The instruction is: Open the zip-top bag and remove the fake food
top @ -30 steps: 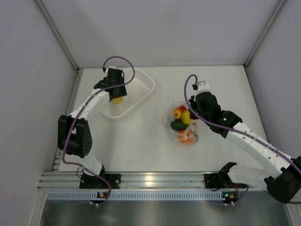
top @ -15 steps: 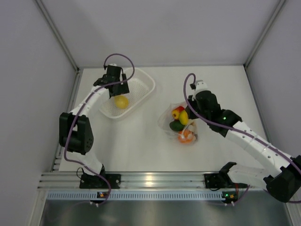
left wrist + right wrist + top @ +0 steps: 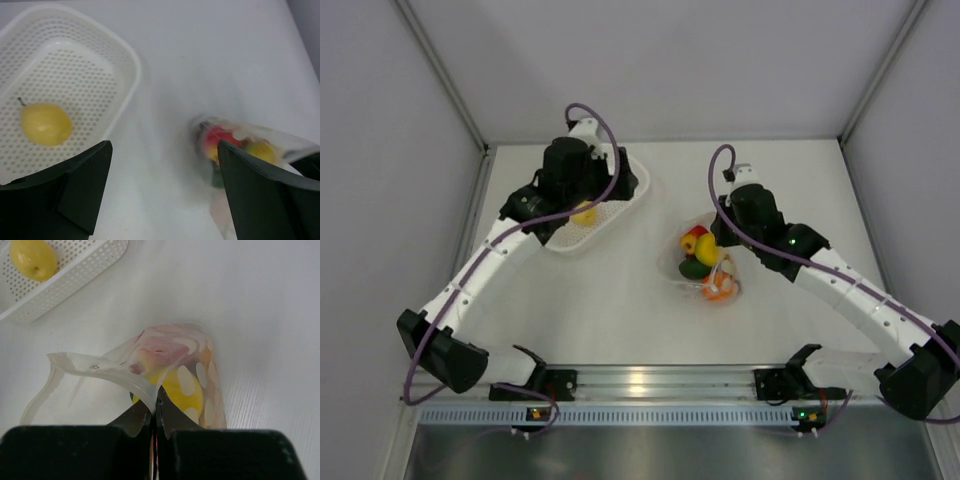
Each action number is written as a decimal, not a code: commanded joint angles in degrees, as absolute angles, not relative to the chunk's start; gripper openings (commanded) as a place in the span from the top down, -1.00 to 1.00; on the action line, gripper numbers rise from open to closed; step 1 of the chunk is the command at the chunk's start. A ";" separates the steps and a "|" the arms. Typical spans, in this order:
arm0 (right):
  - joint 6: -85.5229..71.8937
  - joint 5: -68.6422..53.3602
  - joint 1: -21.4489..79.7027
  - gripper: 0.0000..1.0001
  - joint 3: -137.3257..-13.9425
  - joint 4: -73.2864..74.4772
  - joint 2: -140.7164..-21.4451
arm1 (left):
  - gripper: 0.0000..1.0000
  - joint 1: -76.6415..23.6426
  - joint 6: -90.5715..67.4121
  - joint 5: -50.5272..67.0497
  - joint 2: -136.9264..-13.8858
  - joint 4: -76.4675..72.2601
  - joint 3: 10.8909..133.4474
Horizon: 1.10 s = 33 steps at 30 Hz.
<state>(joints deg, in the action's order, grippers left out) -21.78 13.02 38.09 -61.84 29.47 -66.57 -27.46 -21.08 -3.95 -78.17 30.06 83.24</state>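
Observation:
The clear zip-top bag (image 3: pixel 705 262) with white dots lies mid-table, its mouth open. It holds a red apple (image 3: pixel 696 238), a yellow lemon (image 3: pixel 710 251), a green avocado (image 3: pixel 694 268) and an orange (image 3: pixel 718 288). My right gripper (image 3: pixel 156 399) is shut on the bag's rim (image 3: pixel 107 369), with the lemon (image 3: pixel 185 387) just behind. My left gripper (image 3: pixel 162 192) is open and empty, above the table between the basket and the bag (image 3: pixel 247 145). One yellow pear (image 3: pixel 45 124) lies in the white basket (image 3: pixel 125 65).
The white perforated basket (image 3: pixel 625 195) stands at the back left, partly under my left arm. Grey walls enclose the table on three sides. An aluminium rail (image 3: pixel 640 382) runs along the near edge.
My left gripper has let the pear go into the basket, risen and swung right towards the bag. My right gripper has kept hold of the bag's rim, shifting it slightly.

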 commanded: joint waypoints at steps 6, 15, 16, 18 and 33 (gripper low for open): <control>-23.91 16.35 38.85 1.00 -64.51 29.97 -64.95 | -0.58 -48.06 -23.38 -6.76 -77.17 24.88 82.01; -25.22 18.54 38.76 1.00 -60.56 29.18 -61.53 | -0.30 -60.46 -26.54 -10.19 -82.43 18.72 79.89; -25.40 18.63 38.85 1.00 -60.21 29.01 -61.00 | -0.29 -60.82 -27.33 -10.46 -83.14 18.46 79.81; -25.84 18.89 38.76 1.00 -59.07 28.57 -60.03 | -0.28 -61.00 -28.03 -11.77 -84.89 17.32 79.46; -26.63 21.01 38.67 1.00 -49.93 27.95 -50.36 | -0.28 -60.73 -29.97 -13.63 -99.57 11.95 83.75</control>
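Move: The yellow-green fruit in the open bag lies about 19 cm to the right of my left hand, 6 cm back and some 16 cm below it. The red apple is roughly 3 cm to the left of that fruit and 4 cm farther out, the avocado 4 cm to its left and 3 cm nearer me, the orange 2 cm to its right and 8 cm nearer. From my right hand, which holds the bag's rim, the fruit lies about 3 cm ahead, 1 cm left and 7 cm below. I swing my empty left hand nearly level away from the basket, right about 20 cm and back 14, turning it some 25 degrees clockwise and narrowing the fingers to roughly two-thirds open; then I sink it about 12 cm, easing slightly forward, to the bag's mouth over the yellow-green fruit. My right hand keeps its pinch on the rim and draws it about 5 cm right and 3 cm back. ##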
